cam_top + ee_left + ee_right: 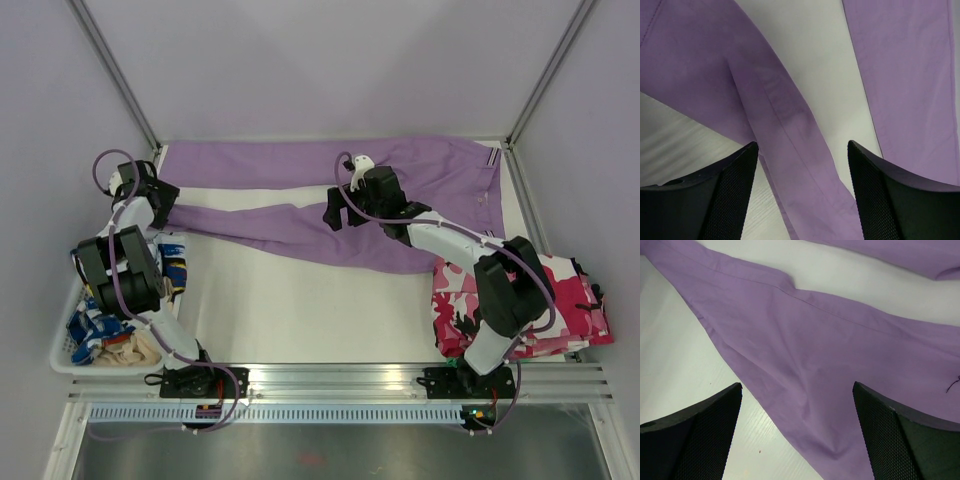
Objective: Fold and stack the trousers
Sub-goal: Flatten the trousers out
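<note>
The lilac trousers [290,165] lie flat across the back of the table, waist to the right and both legs running left with a strip of white table between them. My left gripper [168,196] hovers over the far left end of the near leg. Its jaws stand apart over a narrow fold of the trousers [790,115] and are not clamped on it [802,145]. My right gripper [333,212] is above the middle of the near leg. It is open [797,385] over the trousers [815,340], close to that leg's far edge.
A folded pink, white and black camouflage garment [560,300] lies at the right, beside the right arm. A white basket [60,345] holding blue-and-white clothing [90,325] sits at the left edge. Metal frame posts rise at the back corners.
</note>
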Motion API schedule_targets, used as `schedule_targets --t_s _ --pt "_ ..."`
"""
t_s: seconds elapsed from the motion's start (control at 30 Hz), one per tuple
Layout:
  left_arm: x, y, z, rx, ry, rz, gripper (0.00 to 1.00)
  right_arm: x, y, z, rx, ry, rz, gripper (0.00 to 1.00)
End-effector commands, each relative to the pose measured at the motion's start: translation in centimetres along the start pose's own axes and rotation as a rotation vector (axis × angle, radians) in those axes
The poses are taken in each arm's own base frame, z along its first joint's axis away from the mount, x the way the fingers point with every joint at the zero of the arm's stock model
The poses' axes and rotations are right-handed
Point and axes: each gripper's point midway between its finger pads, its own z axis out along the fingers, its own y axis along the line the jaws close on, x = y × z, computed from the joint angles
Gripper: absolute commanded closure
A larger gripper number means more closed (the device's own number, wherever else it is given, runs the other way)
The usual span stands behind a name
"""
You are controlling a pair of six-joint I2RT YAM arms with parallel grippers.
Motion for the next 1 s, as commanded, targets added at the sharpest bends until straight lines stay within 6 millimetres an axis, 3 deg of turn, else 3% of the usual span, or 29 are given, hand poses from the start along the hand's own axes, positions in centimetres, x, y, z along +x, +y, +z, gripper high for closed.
schedule_targets --t_s 0.0,0.13,0.27,0.37,0.57,0.63,0.67,0.7,0.73,0.77,0.83,0.97 --pt "-1.6 -0.5 1.1 -0.019 -0.033 -0.026 0.23 -0.9 -0.3 1.3 0.008 -0.026 -0.014 0.02" --pt "-1.4 0.2 2.8 -0.075 -0.010 -0.002 0.32 -0.9 -0.5 2.2 0.017 -0.012 -0.021 0.02" --pt "-1.4 0.2 3.4 -0.079 -0.014 0.002 0.78 -1.1 -0.8 2.3 0.032 -0.017 -0.033 0.02" --pt "-2.7 -0.4 2.6 -0.067 -0.051 0.034 0.98 -1.3 -1.0 2.2 0.043 -0.019 -0.044 0.02" --pt "-8.6 -2.8 -1.5 -0.080 -0.213 0.117 0.98 -1.0 -1.2 2.4 0.043 -0.013 -0.036 0.02" --pt "-8.8 -2.8 -0.6 -0.105 -0.200 0.177 0.98 -1.1 -1.1 2.6 0.041 -0.019 -0.029 0.02" --pt "-9.8 -4.0 -0.5 -0.086 -0.207 0.220 0.98 -1.0 -1.0 2.7 0.033 -0.019 -0.027 0.02" --pt "-8.8 -3.9 0.3 -0.092 -0.153 0.245 0.97 -1.0 -0.8 2.8 0.027 -0.017 -0.018 0.02" --pt "-7.4 -3.2 2.7 -0.117 -0.094 0.272 0.96 -1.0 -0.7 3.0 0.018 -0.023 -0.015 0.02" --pt "-7.7 -4.1 3.1 -0.104 -0.088 0.285 0.96 -0.9 -0.6 3.2 0.012 -0.019 -0.011 0.02" --pt "-5.6 -3.6 5.3 -0.104 -0.014 0.294 0.96 -1.0 -0.5 3.3 0.011 -0.020 -0.002 0.02" --pt "-3.6 -4.7 5.8 -0.037 0.016 0.297 0.93 -0.9 -0.7 3.1 0.020 -0.013 -0.001 0.02"
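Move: The near trouser leg runs under the left gripper. Its hemmed end is centred about 6 cm to the left, 1 cm ahead and 4 cm below. The far leg's end lies some 13 cm ahead and 3 cm left, and the clothes basket about 21 cm back and 12 cm left. From the right gripper, the near leg's middle is some 6 cm below and 1 cm ahead; that leg's end is roughly 47 cm left, 1 cm ahead. Lower the left gripper about 3 cm, easing forward and left, and shut its fingers down at the near leg's end. Then lift and swing it forward and left towards the far leg's end, about 8 cm ahead of the start, dipping again at the finish with the fingers shut. Meanwhile sink the open right gripper some 4 cm over the near leg's middle, drifting slightly forward. ##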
